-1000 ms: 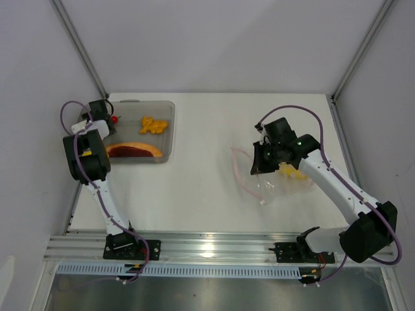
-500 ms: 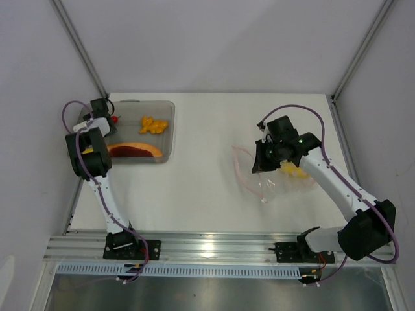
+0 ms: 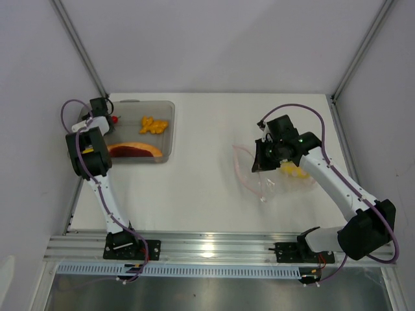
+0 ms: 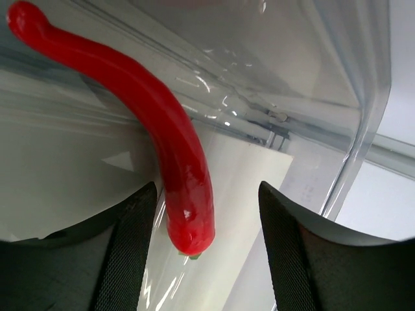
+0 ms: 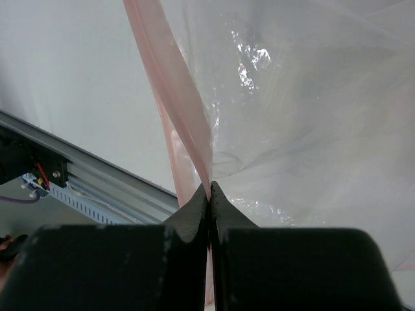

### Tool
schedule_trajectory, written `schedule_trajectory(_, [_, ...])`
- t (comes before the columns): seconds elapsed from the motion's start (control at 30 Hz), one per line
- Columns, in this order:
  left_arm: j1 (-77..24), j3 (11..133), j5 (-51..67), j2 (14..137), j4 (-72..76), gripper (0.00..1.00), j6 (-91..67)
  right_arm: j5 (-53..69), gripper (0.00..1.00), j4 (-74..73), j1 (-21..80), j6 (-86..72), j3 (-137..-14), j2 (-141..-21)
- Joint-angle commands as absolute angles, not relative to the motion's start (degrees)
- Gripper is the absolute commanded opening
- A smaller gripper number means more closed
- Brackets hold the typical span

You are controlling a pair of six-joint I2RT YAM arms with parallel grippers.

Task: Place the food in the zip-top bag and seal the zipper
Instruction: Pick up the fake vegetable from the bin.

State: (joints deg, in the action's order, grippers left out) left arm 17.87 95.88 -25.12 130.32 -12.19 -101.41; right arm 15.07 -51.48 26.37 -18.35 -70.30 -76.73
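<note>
In the left wrist view a glossy red chili (image 4: 162,129) lies on the floor of the grey translucent tray (image 4: 363,129). Its stem end sits between the fingers of my open left gripper (image 4: 207,217), close to the left finger, with a gap on the right. From above, this gripper (image 3: 104,120) is in the tray's far left corner beside the chili (image 3: 115,119). Orange bits (image 3: 153,124) and an orange-red slice (image 3: 134,150) also lie in the tray. My right gripper (image 5: 209,191) is shut on the pinkish zipper (image 5: 175,110) of the clear zip-top bag (image 3: 272,183), which holds yellow pieces (image 3: 293,171).
The tray's near wall (image 3: 165,139) stands between the food and the bare white tabletop (image 3: 201,168). White enclosure walls close in on the left and right. The aluminium rail (image 3: 207,246) with both arm bases runs along the near edge.
My left arm has shifted slightly to the right and lower over the tray. The right gripper, still pinching the zipper, has barely moved.
</note>
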Motion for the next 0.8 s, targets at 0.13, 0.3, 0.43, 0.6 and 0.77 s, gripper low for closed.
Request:
schedule_trajectory(0.13, [18.98,100.81,-27.51,132.62,-13.97,0.59,-99.05,14.94,0.0,-50.8,26.02,-18.19,-73.12,-77.25])
schedule_trajectory(0.3, [18.9,103.09,-27.77,133.94,-14.94,0.53,-97.56,14.77,0.0,-50.8,26.02,-18.54,-73.56,-77.52])
schedule_trajectory(0.43, [18.98,103.71,-27.16,134.12,-14.85,0.43,-97.12,14.94,0.0,-50.63,26.02,-18.72,-73.56,-77.78])
schedule_trajectory(0.6, [19.25,100.73,-26.11,133.07,-11.79,0.29,-96.33,14.68,0.0,-50.71,26.02,-18.55,-73.74,-77.78])
schedule_trajectory(0.77, [19.42,96.34,-24.52,130.44,-8.54,0.15,-96.15,14.41,0.0,-51.15,26.02,-18.19,-73.13,-77.17])
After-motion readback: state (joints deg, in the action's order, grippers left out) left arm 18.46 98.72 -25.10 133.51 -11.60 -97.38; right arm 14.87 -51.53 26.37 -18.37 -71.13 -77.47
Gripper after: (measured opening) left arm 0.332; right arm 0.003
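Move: The chili, the fake vegetable to be taken, has its thick stem end almost between the left hand's open fingers; its middle is about 4 cm left, 3 cm back and 1 cm below. From that hand the yellow fruit lies some 15 cm back and 2 cm left, the melon slice 14 cm back and 14 cm right, the orange lump 2 cm back and 22 cm right. From the right hand the chili is roughly 72 cm left, 28 cm ahead, 15 cm lower. The chili's thick end is taken from both sides: the left hand eases about 1.5 cm forward and left, sinking half a centimetre, while its fingers close by about half. They begin to pinch the chili just short of its stem and stop on it well before shutting; then the hand dips about 1 cm more, the wrist hardly turning. ##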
